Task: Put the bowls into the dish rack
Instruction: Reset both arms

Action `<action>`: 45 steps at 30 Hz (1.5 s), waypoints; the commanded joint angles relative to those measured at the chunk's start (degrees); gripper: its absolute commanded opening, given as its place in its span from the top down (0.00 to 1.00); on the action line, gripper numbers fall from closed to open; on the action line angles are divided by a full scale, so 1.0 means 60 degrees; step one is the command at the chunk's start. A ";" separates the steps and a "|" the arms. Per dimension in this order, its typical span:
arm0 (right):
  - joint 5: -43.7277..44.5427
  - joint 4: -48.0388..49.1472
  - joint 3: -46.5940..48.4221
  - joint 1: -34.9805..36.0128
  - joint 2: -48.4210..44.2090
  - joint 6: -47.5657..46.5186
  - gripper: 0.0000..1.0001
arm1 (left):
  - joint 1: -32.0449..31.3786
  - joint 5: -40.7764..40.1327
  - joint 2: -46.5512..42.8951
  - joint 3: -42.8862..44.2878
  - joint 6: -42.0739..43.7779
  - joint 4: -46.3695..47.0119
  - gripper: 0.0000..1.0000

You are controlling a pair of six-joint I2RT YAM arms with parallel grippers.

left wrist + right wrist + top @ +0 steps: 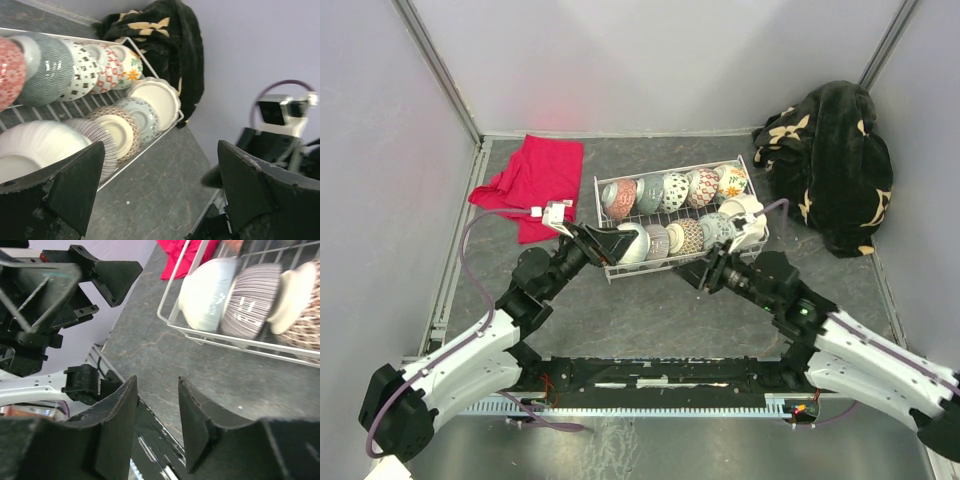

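Observation:
The dish rack [597,205], a white wire basket, stands mid-table with two rows of bowls on edge, several in each. The back row [675,190] is patterned red, grey, black-and-white and floral. The front row runs from a white ribbed bowl [633,243] to a cream one [742,212]. My left gripper [612,243] is open at the rack's front left corner. In the left wrist view the white ribbed bowl [35,145] sits behind the left finger and only floor lies between the jaws [161,165]. My right gripper [696,272] hovers in front of the rack, open and holding nothing [157,382].
A red cloth [530,180] lies left of the rack. A black floral blanket [830,165] is heaped at the back right corner. Grey walls close the table on three sides. The rack's near corner [170,322] shows in the right wrist view, with my left arm [45,300] beyond.

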 commanded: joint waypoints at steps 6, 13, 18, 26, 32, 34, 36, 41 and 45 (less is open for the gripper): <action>0.4503 -0.7036 0.1363 0.0025 -0.3626 -0.1653 0.48 | 0.0044 -0.2686 -0.1116 0.1066 0.1276 -0.3045 0.01; 0.6995 -0.8531 0.1389 0.0020 -0.4361 -0.1580 0.41 | 0.0061 -0.4003 -0.1507 0.1197 0.1830 -0.3756 0.01; 0.8132 -0.8924 0.1377 0.0017 -0.4500 -0.1493 0.38 | 0.0060 -0.4375 -0.1384 0.1246 0.2029 -0.3929 0.01; 0.9287 -0.7785 0.0597 0.0023 -0.4949 -0.2328 0.36 | 0.0060 -0.5581 -0.1288 0.1139 0.2410 -0.4021 0.01; 1.1146 -0.6236 -0.0054 0.0016 -0.4022 -0.3426 0.25 | 0.0066 -0.7497 -0.1095 0.0851 0.3171 -0.3777 0.01; 1.1722 -0.5483 -0.0255 0.0008 -0.3654 -0.3868 0.15 | 0.0061 -0.8070 -0.0975 0.0663 0.3496 -0.3483 0.01; 1.1827 -0.4502 -0.0484 -0.0006 -0.3393 -0.4491 0.00 | 0.0074 -0.8317 -0.0778 0.0332 0.4040 -0.2833 0.01; 1.1772 -0.1967 -0.1290 -0.0648 -0.2518 -0.5795 0.00 | 0.0084 -0.8833 0.0155 -0.0031 0.5178 -0.1848 0.01; 1.1004 -0.1669 -0.1684 -0.1927 -0.2015 -0.5329 0.00 | 0.0180 -0.9008 0.0559 -0.0837 0.6258 -0.0290 0.01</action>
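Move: Both empty hands hover high at the near side of the loaded dish rack. Its middle is about 16 cm ahead of the left hand, 16 cm right and 20 cm below. From that hand, the white bowl sits 6 cm ahead and 3 cm right, the red cloth roughly 26 cm ahead and 25 cm left. The rack's middle is about 24 cm ahead of the right hand, 2 cm left; the scalloped bowls are 22 cm ahead and 16 cm right. Swinging apart to clear the rack, the right hand sweeps some 26 cm right along its near side to beyond its right end, easing forward and sinking late, its half-open fingers spreading wide. The left, still open, goes about 16 cm left to beside the rack, dropping mostly near the end and edging forward. Both wrists turn to face forward, left counter-clockwise, right clockwise. ##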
